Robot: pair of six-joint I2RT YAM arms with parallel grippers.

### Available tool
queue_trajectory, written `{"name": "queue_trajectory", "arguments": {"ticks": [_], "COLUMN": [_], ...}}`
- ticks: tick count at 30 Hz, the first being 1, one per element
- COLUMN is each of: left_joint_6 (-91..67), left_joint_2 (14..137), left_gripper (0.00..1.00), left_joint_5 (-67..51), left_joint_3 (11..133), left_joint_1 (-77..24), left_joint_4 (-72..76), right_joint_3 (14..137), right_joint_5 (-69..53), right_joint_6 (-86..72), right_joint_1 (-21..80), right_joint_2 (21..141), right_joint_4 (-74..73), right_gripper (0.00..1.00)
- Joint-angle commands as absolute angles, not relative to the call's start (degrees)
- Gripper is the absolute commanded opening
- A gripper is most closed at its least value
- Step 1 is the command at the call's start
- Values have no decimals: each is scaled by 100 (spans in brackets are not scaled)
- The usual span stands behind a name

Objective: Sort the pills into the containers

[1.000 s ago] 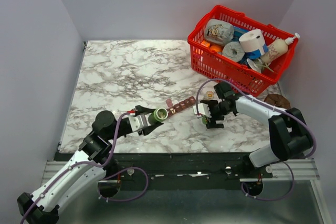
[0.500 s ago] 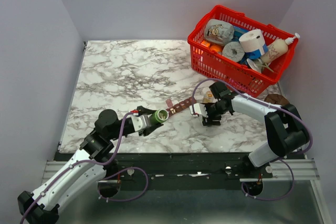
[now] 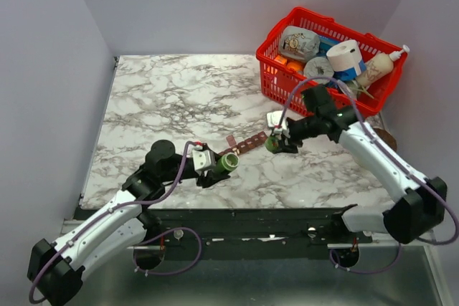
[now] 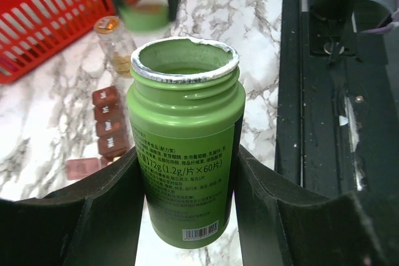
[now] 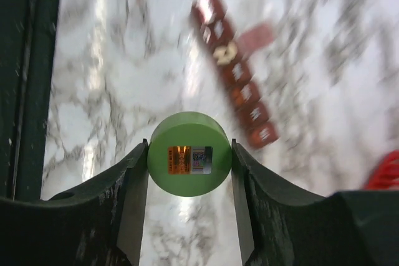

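Note:
My left gripper (image 4: 187,169) is shut on an open green pill bottle (image 4: 184,141), tilted mouth-first toward the containers (image 4: 109,123); no pills show in its mouth. From above, the bottle (image 3: 229,162) lies just left of the reddish-brown strip (image 3: 251,144). My right gripper (image 5: 189,149) is shut on the bottle's round green cap (image 5: 189,154), held above the marble beside the strip's (image 5: 237,88) far end. One cell (image 5: 223,52) stands open with pale pieces inside, its pink lid (image 5: 255,35) flipped out.
A red wire basket (image 3: 323,69) full of household items stands at the back right. A small glass vial (image 4: 115,42) with an orange top stands near the strip's far end. A brown round object (image 3: 384,134) lies at the right edge.
My right gripper closed on the green cap and rose up and left with it, toward the strip's end. My left arm shifted the bottle slightly right and nearer.

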State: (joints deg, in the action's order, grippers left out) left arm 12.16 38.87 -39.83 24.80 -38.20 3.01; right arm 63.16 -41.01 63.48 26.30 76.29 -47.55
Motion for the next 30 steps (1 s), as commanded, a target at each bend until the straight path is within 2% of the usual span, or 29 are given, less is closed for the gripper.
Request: {"name": "queue_trajectory", "arguments": {"ticks": [1,12,30], "left_joint_6": [607,114,237], "left_joint_2": [4402,5317,5748], "left_gripper": [0,0,0], "left_joint_5": [-4561,-5071,-5159], "left_joint_3": [2847,3392,3859], "left_joint_1": [-3814,-3911,-4228], "left_joint_4": [1019,959,536], "right_joint_3": [7381,8454,8429], "right_joint_5": [-5993,-6047,-5459], "right_joint_6": [5915,5810,5748], "right_joint_1": [2707,3875,4280], "right_joint_2": [7102,7681,7998], "right_joint_4": [-5843,-6047,-5933], "right_gripper": [16,15,15]}}
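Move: The left hand holds the open green bottle; the lid it must meet is about 9 cm ahead, 17 cm to its right and some 6 cm lower, in the right fingers. From the right hand the bottle lies roughly 9 cm back, 17 cm left and 6 cm higher. The pill organizer is on the table about 6 cm ahead, 8 cm left and 14 cm below the right hand; the glass pill jar is some 11 cm ahead, 5 cm right, 12 cm below. Lift the right gripper quickly by about 12 cm, keeping its pinch on the lid, then carry it left and back onto the bottle mouth, lifting the fingers towards level and swinging them counter-clockwise. Meet it with the left gripper, grip kept: bring the bottle about 5 cm to the right, tipping its mouth forward. Slow both hands as lid and rim come together. ##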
